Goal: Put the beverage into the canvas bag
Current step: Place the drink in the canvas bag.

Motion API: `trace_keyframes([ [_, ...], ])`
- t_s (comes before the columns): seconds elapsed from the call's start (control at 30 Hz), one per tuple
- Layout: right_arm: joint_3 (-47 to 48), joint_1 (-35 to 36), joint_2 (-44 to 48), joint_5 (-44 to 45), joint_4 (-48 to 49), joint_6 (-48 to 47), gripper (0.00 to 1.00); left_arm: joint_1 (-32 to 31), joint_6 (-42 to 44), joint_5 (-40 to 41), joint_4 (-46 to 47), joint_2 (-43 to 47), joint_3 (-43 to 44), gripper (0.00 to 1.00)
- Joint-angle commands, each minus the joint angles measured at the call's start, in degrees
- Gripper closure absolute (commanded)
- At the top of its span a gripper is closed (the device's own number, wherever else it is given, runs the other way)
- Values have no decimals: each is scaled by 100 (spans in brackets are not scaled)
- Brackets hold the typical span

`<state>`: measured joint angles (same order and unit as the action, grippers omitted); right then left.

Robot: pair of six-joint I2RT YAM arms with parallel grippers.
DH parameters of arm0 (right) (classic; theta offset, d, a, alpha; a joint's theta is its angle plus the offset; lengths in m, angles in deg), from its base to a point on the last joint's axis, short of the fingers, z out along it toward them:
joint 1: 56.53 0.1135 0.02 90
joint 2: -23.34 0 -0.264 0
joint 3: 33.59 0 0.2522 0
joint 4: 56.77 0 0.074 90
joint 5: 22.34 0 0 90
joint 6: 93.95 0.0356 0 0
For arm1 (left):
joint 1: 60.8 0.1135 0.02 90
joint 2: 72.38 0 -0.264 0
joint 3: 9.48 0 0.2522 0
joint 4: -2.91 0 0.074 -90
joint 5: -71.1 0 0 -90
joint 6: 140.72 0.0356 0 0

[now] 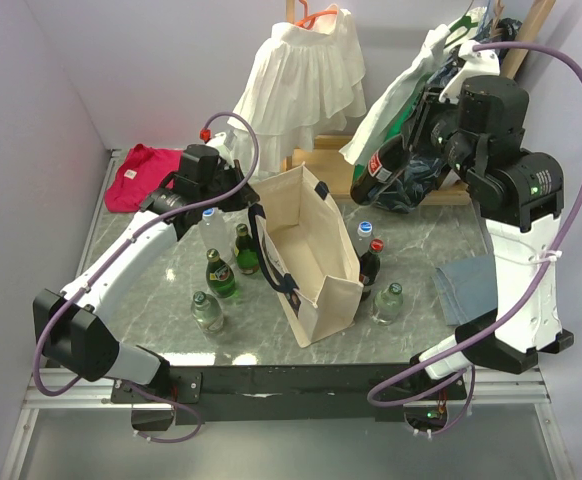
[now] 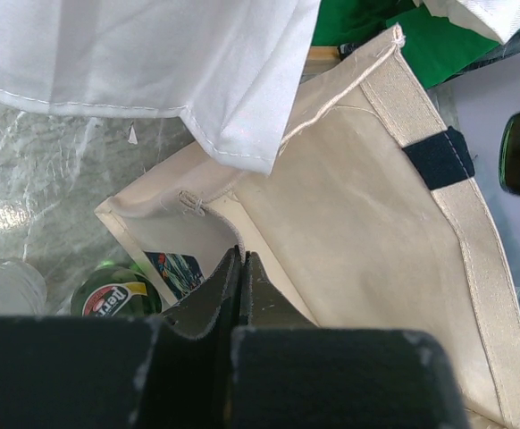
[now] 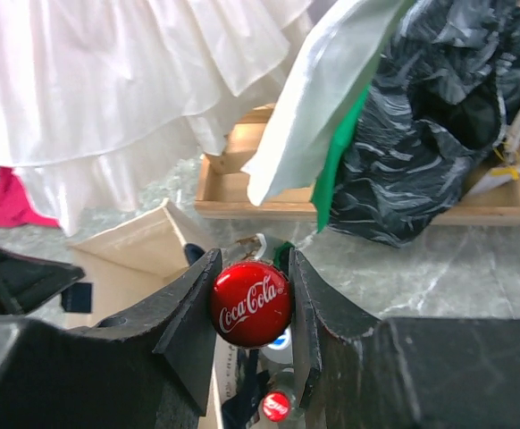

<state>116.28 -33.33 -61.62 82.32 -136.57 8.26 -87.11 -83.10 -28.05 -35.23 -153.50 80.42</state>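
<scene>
The beverage is a dark Coca-Cola bottle (image 1: 379, 168) with a red cap (image 3: 251, 304). My right gripper (image 1: 418, 140) (image 3: 251, 299) is shut on its neck, holding it tilted in the air to the upper right of the canvas bag. The cream canvas bag (image 1: 311, 260) with navy handles stands open at mid-table. Its rim shows below the bottle in the right wrist view (image 3: 135, 250). My left gripper (image 1: 254, 207) (image 2: 240, 256) is shut on the bag's (image 2: 376, 241) left rim, with a thin edge of fabric pinched between its tips.
Green bottles (image 1: 219, 275) and clear ones (image 1: 208, 312) stand left of the bag. Other bottles (image 1: 371, 262) and a clear one (image 1: 388, 302) stand to its right. Behind are a white ruffled garment (image 1: 306, 80), a wooden tray (image 3: 242, 192), a black bag (image 3: 421, 134), a red cloth (image 1: 141, 175) and a blue-grey cloth (image 1: 466, 285).
</scene>
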Motion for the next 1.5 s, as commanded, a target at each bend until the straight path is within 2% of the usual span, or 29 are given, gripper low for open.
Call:
trace_keyframes([
  [0.0, 539, -26, 455, -375, 1902, 229, 100, -50, 30, 36, -23, 158, -125, 99],
  [0.67, 574, -26, 517, -1052, 2675, 467, 100, -120, -23, 80, 48, 123, -152, 99],
  [1.07, 522, 62, 288, -1659, 2719, 643, 100, -182, -31, 176, -67, 114, -73, 99],
  [1.2, 451, 246, 253, -1659, 2763, 555, 100, -191, -40, 203, -76, 114, -73, 99],
  [1.47, 363, 1080, -2, -1035, 2658, 168, 100, -217, -40, 247, -102, 149, -82, 99],
])
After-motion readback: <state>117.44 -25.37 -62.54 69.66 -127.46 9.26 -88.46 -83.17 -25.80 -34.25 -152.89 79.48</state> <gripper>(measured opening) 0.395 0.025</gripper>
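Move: The right hand holds the cola bottle by its neck, with the canvas bag's mouth about 16 cm left, 4 cm back and some 25 cm below. A blue-capped bottle stands roughly 4 cm left and 4 cm back, a small cola 2 cm left and 8 cm back, both some 38 cm below. From the left hand, still pinching the rim, the mouth's middle is about 12 cm right and 8 cm back, level in height. The right hand carries the cola bottle about 9 cm left, rising, towards the bag's mouth, turning 20 degrees counter-clockwise. ##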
